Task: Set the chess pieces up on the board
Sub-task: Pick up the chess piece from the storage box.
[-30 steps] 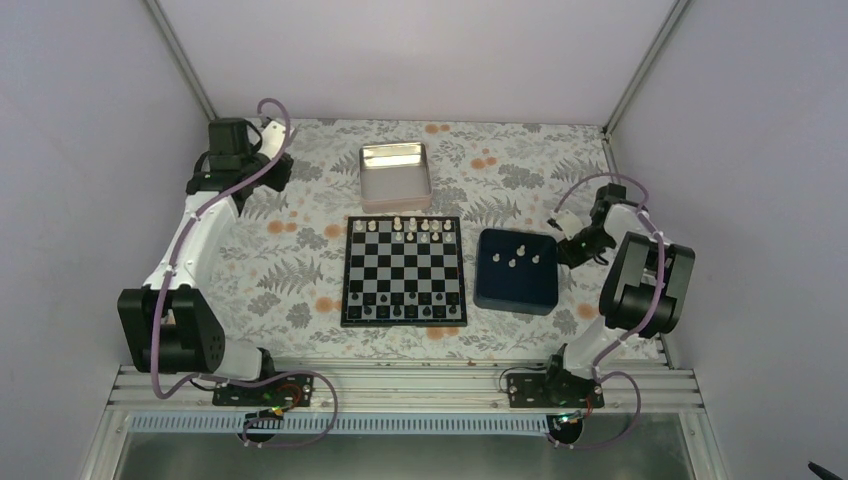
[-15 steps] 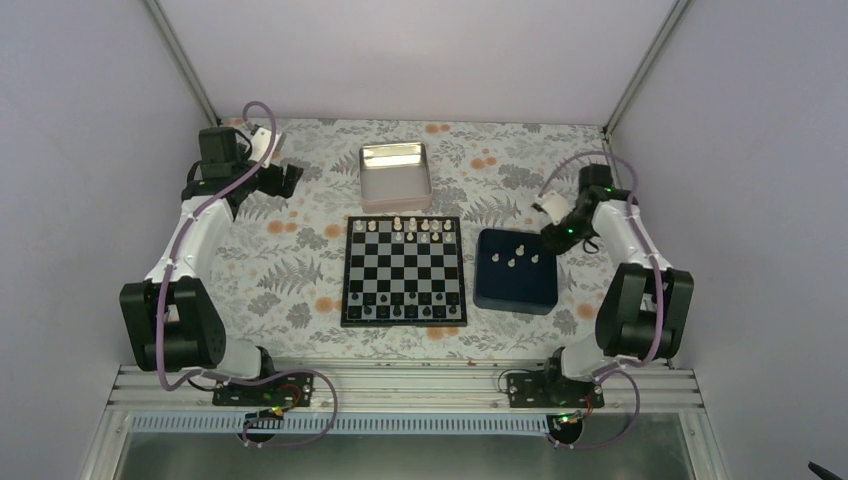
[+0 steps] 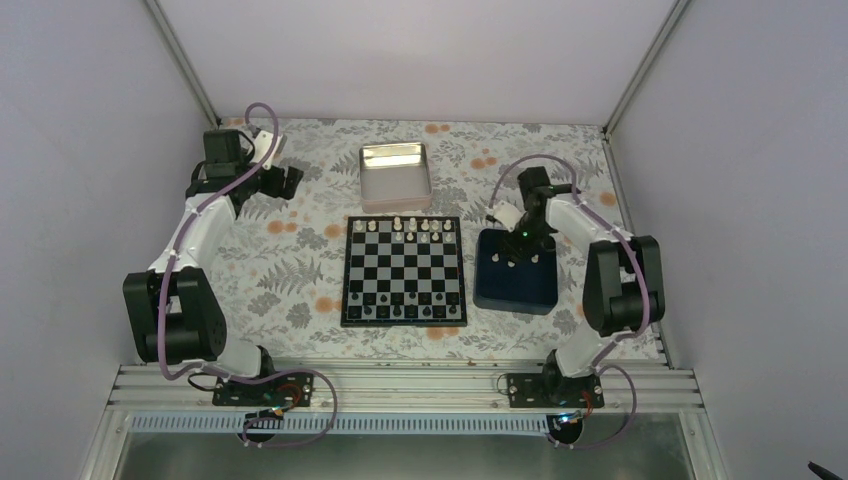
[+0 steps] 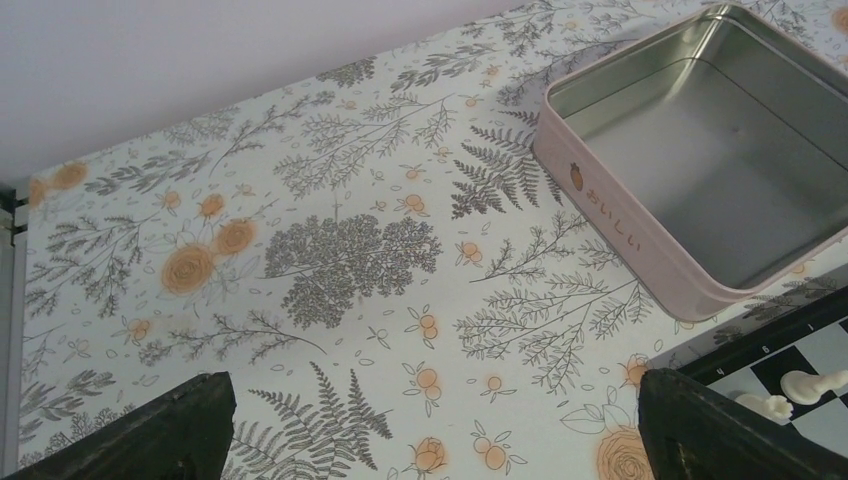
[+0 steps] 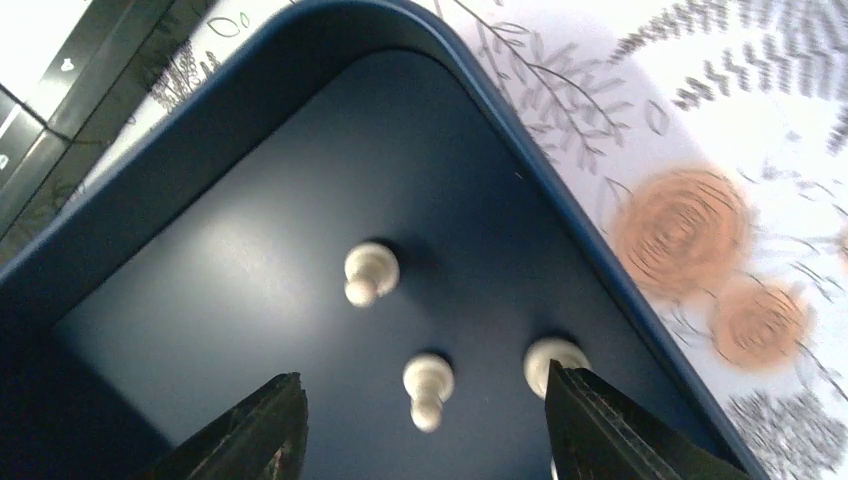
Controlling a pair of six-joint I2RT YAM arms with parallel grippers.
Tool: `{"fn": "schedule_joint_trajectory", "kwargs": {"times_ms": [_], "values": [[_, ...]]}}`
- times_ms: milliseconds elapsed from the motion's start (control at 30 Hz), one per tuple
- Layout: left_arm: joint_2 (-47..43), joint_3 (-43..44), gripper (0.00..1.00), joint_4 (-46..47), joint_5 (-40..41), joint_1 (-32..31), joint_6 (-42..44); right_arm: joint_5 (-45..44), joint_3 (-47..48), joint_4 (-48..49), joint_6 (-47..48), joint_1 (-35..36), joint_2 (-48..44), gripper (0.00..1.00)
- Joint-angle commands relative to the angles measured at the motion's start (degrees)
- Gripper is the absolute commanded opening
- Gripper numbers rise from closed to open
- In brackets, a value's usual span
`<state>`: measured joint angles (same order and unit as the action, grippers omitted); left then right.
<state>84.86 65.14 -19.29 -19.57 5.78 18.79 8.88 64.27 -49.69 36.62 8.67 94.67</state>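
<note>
The board [image 3: 400, 275] lies flat at the table's middle. Several white chess pieces [image 3: 411, 228] stand on its far rows and small dark ones [image 3: 405, 312] on its near row. More white chess pieces [image 3: 515, 262] stand in the dark blue tray [image 3: 515, 290] to the right of the board. My right gripper [image 3: 522, 236] hovers over that tray's far part. It is open in the right wrist view [image 5: 420, 380], with one white pawn [image 5: 428, 390] between the fingers and untouched. My left gripper [image 3: 285, 180] is open over bare tablecloth at the far left [image 4: 435, 385], holding nothing.
A shiny metal tin [image 3: 394, 172] with a pink outside [image 4: 620, 215] sits behind the board. A corner of the board [image 4: 800, 345] with two white pieces [image 4: 812, 381] shows at the lower right of the left wrist view. In the tray, two more pawns [image 5: 371, 274] [image 5: 550, 358] stand near the right fingers.
My right arm swung left from beside the blue tray to over it, and its jaws opened. My left gripper opened too and shifted slightly lower.
</note>
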Motion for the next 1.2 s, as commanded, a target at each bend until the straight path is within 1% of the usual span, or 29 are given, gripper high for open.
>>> {"fn": "schedule_joint_trajectory", "kwargs": {"times_ms": [0,167,267,467,533,567,800,1167], "values": [[-1.4,-0.9,1.00,1.2,1.0,0.4,-0.5,-1.5,0.5,3.6,-2.8,3.8,3.3,0.62],[-1.5,-1.3,1.00,1.4,1.4,0.5,-0.5,-2.1,1.3,4.7,-4.3,7.1,6.1,0.60],[-1.4,-1.7,1.00,1.6,1.1,0.6,-0.4,-3.9,1.0,5.3,-4.7,8.7,7.4,0.57],[-1.5,-2.0,1.00,1.7,0.3,1.1,-0.6,-6.5,0.3,6.8,-5.5,9.3,8.0,0.51],[-1.5,-2.0,1.00,1.6,0.0,1.2,-0.6,-6.3,0.2,7.0,-5.6,9.5,7.9,0.47],[-1.6,-2.0,1.00,1.6,-0.2,1.2,-0.6,-6.2,0.2,7.0,-5.5,9.5,7.9,0.43],[-1.5,-1.8,1.00,1.1,-1.1,1.5,-0.5,-6.8,0.0,6.9,-5.7,10.0,8.1,0.26],[-1.5,-1.9,1.00,0.7,-2.6,2.0,-0.2,-8.0,0.1,5.6,-6.3,10.0,6.4,0.25]]}}
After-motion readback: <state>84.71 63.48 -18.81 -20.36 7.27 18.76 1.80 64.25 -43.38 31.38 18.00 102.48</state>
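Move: The chess piece that the right hand goes for stands nearest the box's far-left corner, about 4 cm to the hand's left, 1 cm ahead and some 4 cm below. At much the same depth, a second piece is nearly under the hand, 1 cm back and 1 cm left. A third is about 2 cm ahead and 1 cm right, a fourth 1 cm ahead and 5 cm right. From the left hand the wanted piece lies roughly 41 cm right, 11 cm back and 18 cm below. The right fingers end up pinching the leftmost piece, one pad on either side. To get there the hand sweeps left and sinks together, about 4 cm each way, down into the box near its far-left corner. It eases barely forward at the bottom while the part-open fingers narrow until they stop on the piece. ##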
